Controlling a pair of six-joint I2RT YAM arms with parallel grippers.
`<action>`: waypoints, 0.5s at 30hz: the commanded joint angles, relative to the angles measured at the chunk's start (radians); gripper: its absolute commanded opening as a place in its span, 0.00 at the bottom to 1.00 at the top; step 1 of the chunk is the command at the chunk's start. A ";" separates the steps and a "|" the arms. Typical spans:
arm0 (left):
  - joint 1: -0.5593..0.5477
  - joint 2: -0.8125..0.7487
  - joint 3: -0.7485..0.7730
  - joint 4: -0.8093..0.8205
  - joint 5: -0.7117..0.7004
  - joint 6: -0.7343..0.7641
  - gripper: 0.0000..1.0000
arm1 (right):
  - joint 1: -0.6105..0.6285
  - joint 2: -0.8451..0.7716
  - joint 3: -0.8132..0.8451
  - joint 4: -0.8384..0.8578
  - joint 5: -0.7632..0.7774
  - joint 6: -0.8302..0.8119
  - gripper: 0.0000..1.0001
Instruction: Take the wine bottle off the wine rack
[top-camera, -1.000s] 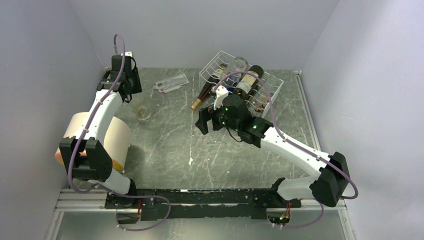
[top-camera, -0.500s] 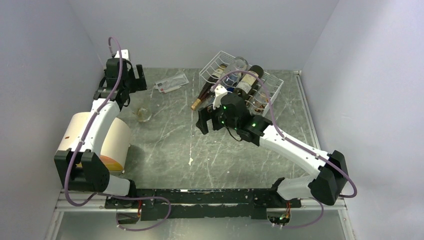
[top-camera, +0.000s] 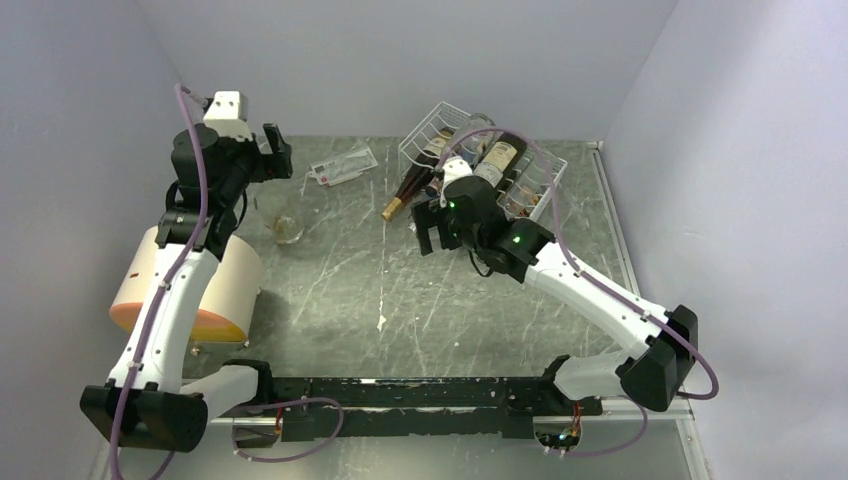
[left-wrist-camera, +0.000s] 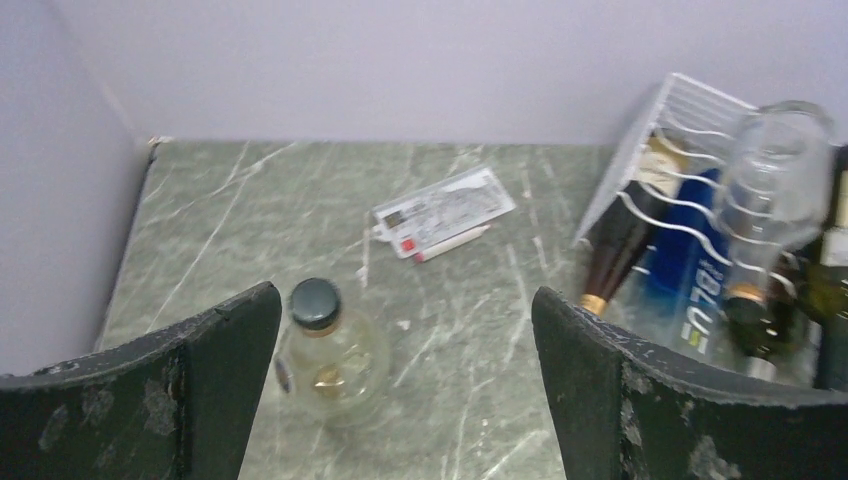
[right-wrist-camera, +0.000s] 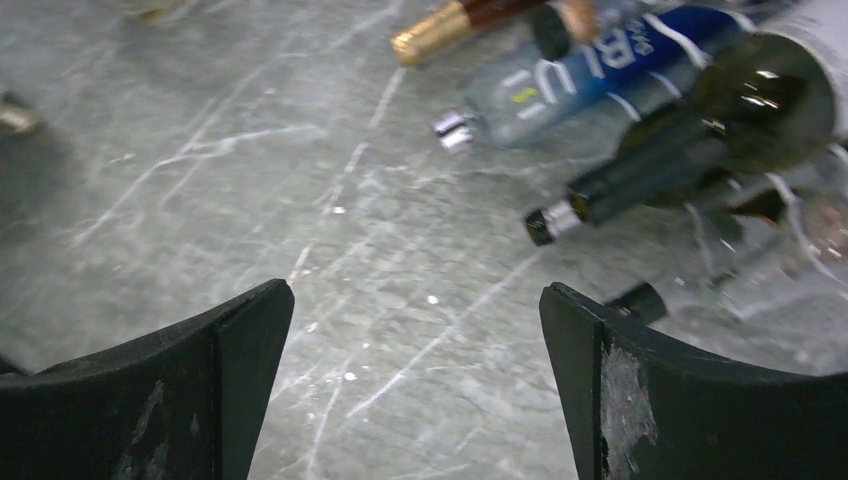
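Note:
The white wire wine rack (top-camera: 535, 170) stands tilted at the back right of the table, with several bottles lying in it. A dark wine bottle (top-camera: 408, 186) with a gold foil top pokes out of its left side, next to a blue bottle (right-wrist-camera: 600, 70) and a dark green bottle (top-camera: 496, 157). My right gripper (top-camera: 432, 238) hangs open just in front of the bottle necks and touches none; in the right wrist view (right-wrist-camera: 415, 300) only bare table lies between its fingers. My left gripper (top-camera: 278, 152) is open, raised at the back left, far from the rack (left-wrist-camera: 690, 110).
A small clear bottle (left-wrist-camera: 325, 350) with a dark cap stands below the left gripper (left-wrist-camera: 405, 325), close to its left finger. A printed card (top-camera: 343, 166) lies behind it. A cream cylinder (top-camera: 215, 285) lies at the left under the left arm. Walls close in on three sides.
The left gripper has opened and the left arm has risen and straightened. The right gripper has moved back and right, closer to the bottle necks at the rack.

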 joint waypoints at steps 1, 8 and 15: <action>-0.079 -0.035 -0.025 0.076 0.123 0.057 0.99 | -0.087 -0.013 0.036 -0.101 0.172 0.070 1.00; -0.167 -0.057 -0.029 0.095 0.262 0.024 0.95 | -0.301 -0.007 -0.003 -0.014 -0.078 0.121 1.00; -0.192 -0.001 -0.042 0.119 0.335 -0.002 0.93 | -0.306 0.139 0.120 0.031 -0.105 0.218 1.00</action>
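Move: The dark wine bottle with the white label, on top of the rack, lies about 22 cm ahead of my right hand, 14 cm to its right and 9 cm lower. From that hand the upper clear bottle is some 26 cm ahead and 8 cm right, the blue bottle 23 cm ahead and 4 cm right, low down. From my left hand the wine bottle is about 13 cm ahead and 42 cm right; the clear bottle already set down stands just below it, 3 cm ahead and 3 cm left. With my right hand wide open I swing right about 9 cm and reach forward some 7 cm at nearly level height, turning roughly 20 degrees clockwise, then ease a couple of centimetres back left towards the neck of the wine bottle. My open left hand sweeps about 11 cm right and slightly back, away from the set-down clear bottle and towards the rack, turning clockwise. ##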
